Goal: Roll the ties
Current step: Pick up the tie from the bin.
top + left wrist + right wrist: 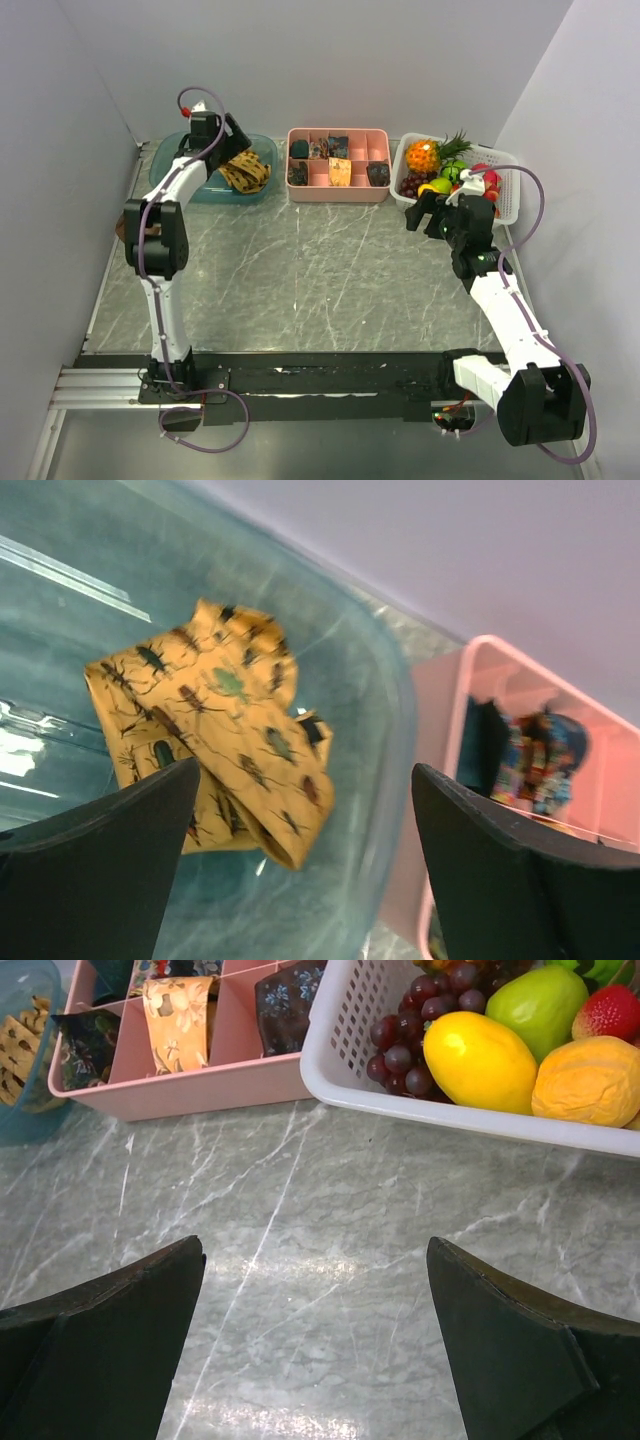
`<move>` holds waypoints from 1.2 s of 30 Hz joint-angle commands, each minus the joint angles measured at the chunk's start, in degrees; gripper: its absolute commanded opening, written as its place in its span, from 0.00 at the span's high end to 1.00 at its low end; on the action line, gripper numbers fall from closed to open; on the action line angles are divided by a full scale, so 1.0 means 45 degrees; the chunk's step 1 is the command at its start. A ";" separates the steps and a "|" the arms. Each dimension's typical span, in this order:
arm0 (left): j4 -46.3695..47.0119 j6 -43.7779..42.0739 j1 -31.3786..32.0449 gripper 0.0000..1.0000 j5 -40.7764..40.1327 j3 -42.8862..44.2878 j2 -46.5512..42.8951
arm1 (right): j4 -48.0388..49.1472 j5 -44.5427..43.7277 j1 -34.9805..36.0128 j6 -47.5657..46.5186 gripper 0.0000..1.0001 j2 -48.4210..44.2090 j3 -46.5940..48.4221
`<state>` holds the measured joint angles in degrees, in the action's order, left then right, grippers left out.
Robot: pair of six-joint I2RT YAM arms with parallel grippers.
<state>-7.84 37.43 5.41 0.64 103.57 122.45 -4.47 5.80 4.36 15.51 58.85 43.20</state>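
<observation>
The tie point(247, 170), golden-yellow with small dark figures on it, lies folded in a heap inside a teal see-through bin point(208, 190) at the back left. In the left wrist view the tie point(215, 730) lies on the bin floor point(350, 680). My left gripper point(232, 135) hovers over the bin, open and empty point(305, 768), with its jaws wide apart above the tie's near end. My right gripper point(428, 215) is open and empty point(315, 1245) above bare marble in front of the fruit basket. A strip of the tie point(15, 1045) shows at the left edge of the right wrist view.
A pink compartment tray point(338, 192) with small rolled fabric bundles stands at the back middle, right of the bin point(450, 780) point(200, 1085). A white basket point(507, 205) of toy fruit stands at the back right point(340, 1030). Grey walls close in the left, back and right sides.
</observation>
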 commanded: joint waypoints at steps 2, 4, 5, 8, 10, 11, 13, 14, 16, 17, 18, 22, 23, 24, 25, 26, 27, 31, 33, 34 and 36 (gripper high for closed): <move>-0.1072 0.1057 -0.0382 0.11 0.1456 0.1087 0.1147 | -0.0003 -0.0234 0.0066 -0.0379 0.01 0.0067 0.0752; -0.0587 0.1194 -0.0401 0.12 0.1517 0.0542 0.1070 | 0.0017 -0.0235 0.0086 -0.0399 0.00 0.0105 0.0732; -0.0390 0.1213 -0.0401 0.12 0.1556 0.0307 0.0953 | 0.0017 -0.0254 0.0066 -0.0399 0.01 0.0106 0.0732; 0.0060 0.1291 -0.0401 0.12 0.1654 -0.0281 0.1049 | 0.0036 -0.0235 0.0066 -0.0419 0.01 0.0145 0.0712; 0.0294 0.1350 -0.0401 0.12 0.1750 -0.0184 0.1283 | 0.0017 -0.0216 0.0086 -0.0419 0.01 0.0184 0.0712; 0.0489 0.1370 -0.0401 0.14 0.1848 0.0107 0.1613 | 0.0017 -0.0215 0.0086 -0.0419 0.01 0.0203 0.0732; 0.0452 0.1506 -0.0401 0.16 0.2004 0.0576 0.2024 | -0.0022 -0.0176 0.0066 -0.0419 0.01 0.0204 0.0752; 0.0472 0.1526 -0.0401 0.20 0.2082 0.0965 0.2374 | -0.0003 -0.0176 0.0066 -0.0438 0.01 0.0184 0.0752; 0.0588 0.1818 -0.0421 0.21 0.2180 0.1086 0.2611 | -0.0061 -0.0234 0.0066 -0.0458 0.01 0.0106 0.0752; 0.0782 0.1916 -0.0421 0.25 0.2239 0.0893 0.2632 | -0.0081 -0.0254 0.0066 -0.0477 0.01 0.0106 0.0752; 0.1519 0.2110 -0.0421 0.25 0.2278 0.0717 0.2632 | -0.0120 -0.0274 0.0066 -0.0497 0.01 0.0009 0.0732; 0.3007 0.2638 -0.0460 0.40 0.2433 0.0149 0.2651 | -0.0140 -0.0274 0.0066 -0.0536 0.01 -0.0050 0.0732; 0.3262 0.2852 -0.0460 0.51 0.2532 0.0091 0.2709 | -0.0178 -0.0255 0.0086 -0.0536 0.01 -0.0050 0.0732; 0.3497 0.2931 -0.0460 0.60 0.2649 0.0071 0.2749 | -0.0198 -0.0254 0.0066 -0.0536 0.01 -0.0070 0.0751; 0.4156 0.3010 -0.0460 0.70 0.2785 0.0051 0.2788 | -0.0256 -0.0235 0.0066 -0.0536 0.01 -0.0070 0.0771; 0.4434 0.3165 -0.0460 0.83 0.3018 0.0012 0.2749 | -0.0276 -0.0216 0.0047 -0.0536 0.01 -0.0089 0.0790; 0.4688 0.3263 -0.0479 0.91 0.3137 0.0051 0.2749 | -0.0296 -0.0215 0.0066 -0.0517 0.01 -0.0147 0.0791; 0.5645 0.3109 -0.0402 0.99 0.3743 -0.0006 0.1914 | -0.0374 -0.0254 0.0066 -0.0497 0.01 -0.0382 0.0771; 0.5667 0.2525 -0.0266 0.99 0.3724 -0.0124 0.1327 | -0.0451 -0.0254 0.0066 -0.0478 0.01 -0.0538 0.0790; 0.5570 0.2271 -0.0187 0.99 0.3647 -0.0279 0.0666 | -0.0491 -0.0254 0.0066 -0.0439 0.01 -0.0616 0.0810; 0.5258 0.1528 0.0124 0.99 0.3394 -0.0514 -0.0060 | -0.0589 -0.0177 0.0066 -0.0380 0.01 -0.0850 0.0849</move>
<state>11.70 49.10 3.64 15.18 102.19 132.94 -6.85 5.43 4.36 13.82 58.08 43.64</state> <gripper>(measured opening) 0.033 0.993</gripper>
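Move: The tie lies crumpled in the teal bin, about 9 cm below the left hand, 3 cm to its right and roughly 1 cm ahead. The bin's middle is level with the hand, some 3 cm to its left and 10 cm down. The pink organizer's middle stands about 26 cm to the right and 3 cm ahead, 8 cm lower. From the right hand, the tie is some 42 cm left, 25 cm ahead and 13 cm down. The left fingers come down some 9 cm into the teal bin and pinch the tie near its far edge, going from wide open to shut at the bottom. Still working about 3 cm forward and to the right and rolling left side down some 15 degrees, the hand then lifts about 5 cm with the cloth in its grip. ##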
